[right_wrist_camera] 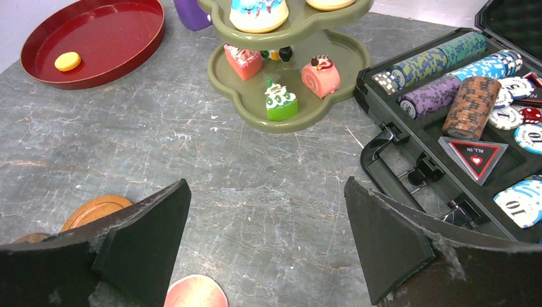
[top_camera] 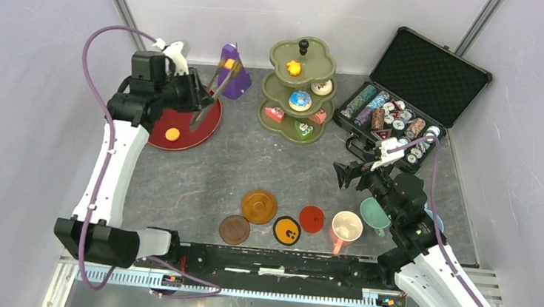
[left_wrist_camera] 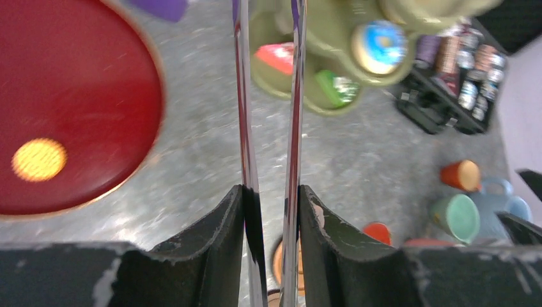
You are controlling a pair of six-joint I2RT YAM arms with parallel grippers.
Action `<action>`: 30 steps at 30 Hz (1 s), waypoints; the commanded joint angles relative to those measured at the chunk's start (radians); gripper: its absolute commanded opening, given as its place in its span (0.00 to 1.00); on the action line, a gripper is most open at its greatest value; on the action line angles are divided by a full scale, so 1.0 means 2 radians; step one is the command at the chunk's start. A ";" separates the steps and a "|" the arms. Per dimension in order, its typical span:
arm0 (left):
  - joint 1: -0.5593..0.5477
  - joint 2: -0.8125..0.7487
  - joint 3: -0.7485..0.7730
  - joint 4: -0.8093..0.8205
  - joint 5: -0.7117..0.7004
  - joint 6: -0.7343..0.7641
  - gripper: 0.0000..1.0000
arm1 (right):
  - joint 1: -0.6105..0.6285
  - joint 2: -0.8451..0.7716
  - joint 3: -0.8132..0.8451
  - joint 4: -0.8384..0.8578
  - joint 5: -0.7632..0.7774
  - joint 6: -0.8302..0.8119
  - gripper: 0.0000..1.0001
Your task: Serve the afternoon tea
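Note:
My left gripper (left_wrist_camera: 271, 192) is shut on a pair of metal tongs (left_wrist_camera: 295, 96), which reach up past the view's top edge. From above, the tongs (top_camera: 215, 89) point from the left gripper (top_camera: 198, 102) toward the purple object, with a small orange piece (top_camera: 228, 63) at their tips. The olive three-tier stand (top_camera: 273, 85) carries several small cakes. An orange biscuit (top_camera: 172, 134) lies on the red tray (top_camera: 197, 128). My right gripper (right_wrist_camera: 265, 192) hangs open and empty over bare table. The pink mug (top_camera: 346, 227) and teal mug (top_camera: 374, 213) stand by the right arm.
Several round coasters (top_camera: 259, 206) lie at the front middle. An open black case of poker chips (top_camera: 407, 98) sits at the back right. The purple pyramid-shaped object (top_camera: 237, 78) stands behind the red tray. An orange mug (left_wrist_camera: 460, 174) and a blue mug (left_wrist_camera: 505, 204) show in the left wrist view.

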 commanded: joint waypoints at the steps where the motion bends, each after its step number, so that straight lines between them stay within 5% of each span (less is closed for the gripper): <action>1: -0.066 -0.030 0.043 0.073 0.030 -0.035 0.32 | -0.002 -0.003 0.027 0.003 0.009 -0.006 0.98; 8: -0.121 0.004 0.067 0.132 0.020 -0.054 0.33 | -0.002 -0.003 0.030 0.001 0.010 -0.005 0.98; 23: -0.134 0.119 0.100 0.196 0.042 -0.063 0.32 | -0.002 -0.012 0.031 -0.014 0.030 -0.009 0.98; 30: -0.135 0.143 0.102 0.202 0.037 -0.056 0.44 | -0.002 -0.014 0.027 -0.014 0.031 -0.008 0.98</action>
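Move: The left hand holds the tongs with a small yellow cake in their tips. The top tier of the green stand lies about 16 cm ahead, 25 cm right and 6 cm below it. The yellow sweet already there stands 3 cm nearer than the tier's middle. The red tray is some 10 cm ahead, 12 cm left and 28 cm below, the purple block 21 cm ahead, 5 cm right and 20 cm below. From the right hand the tier is about 29 cm ahead, 16 cm left. Swing the left gripper right about 13 cm, away from over the red tray and towards the stand's top tier. Let it climb some 8 cm first, then reach forward and sink about 6 cm to bring the tong tips to the tier's left part. Turn the wrist roughly 15 degrees clockwise with the fingers tipped a little higher, and keep the tongs closed on the cake. ##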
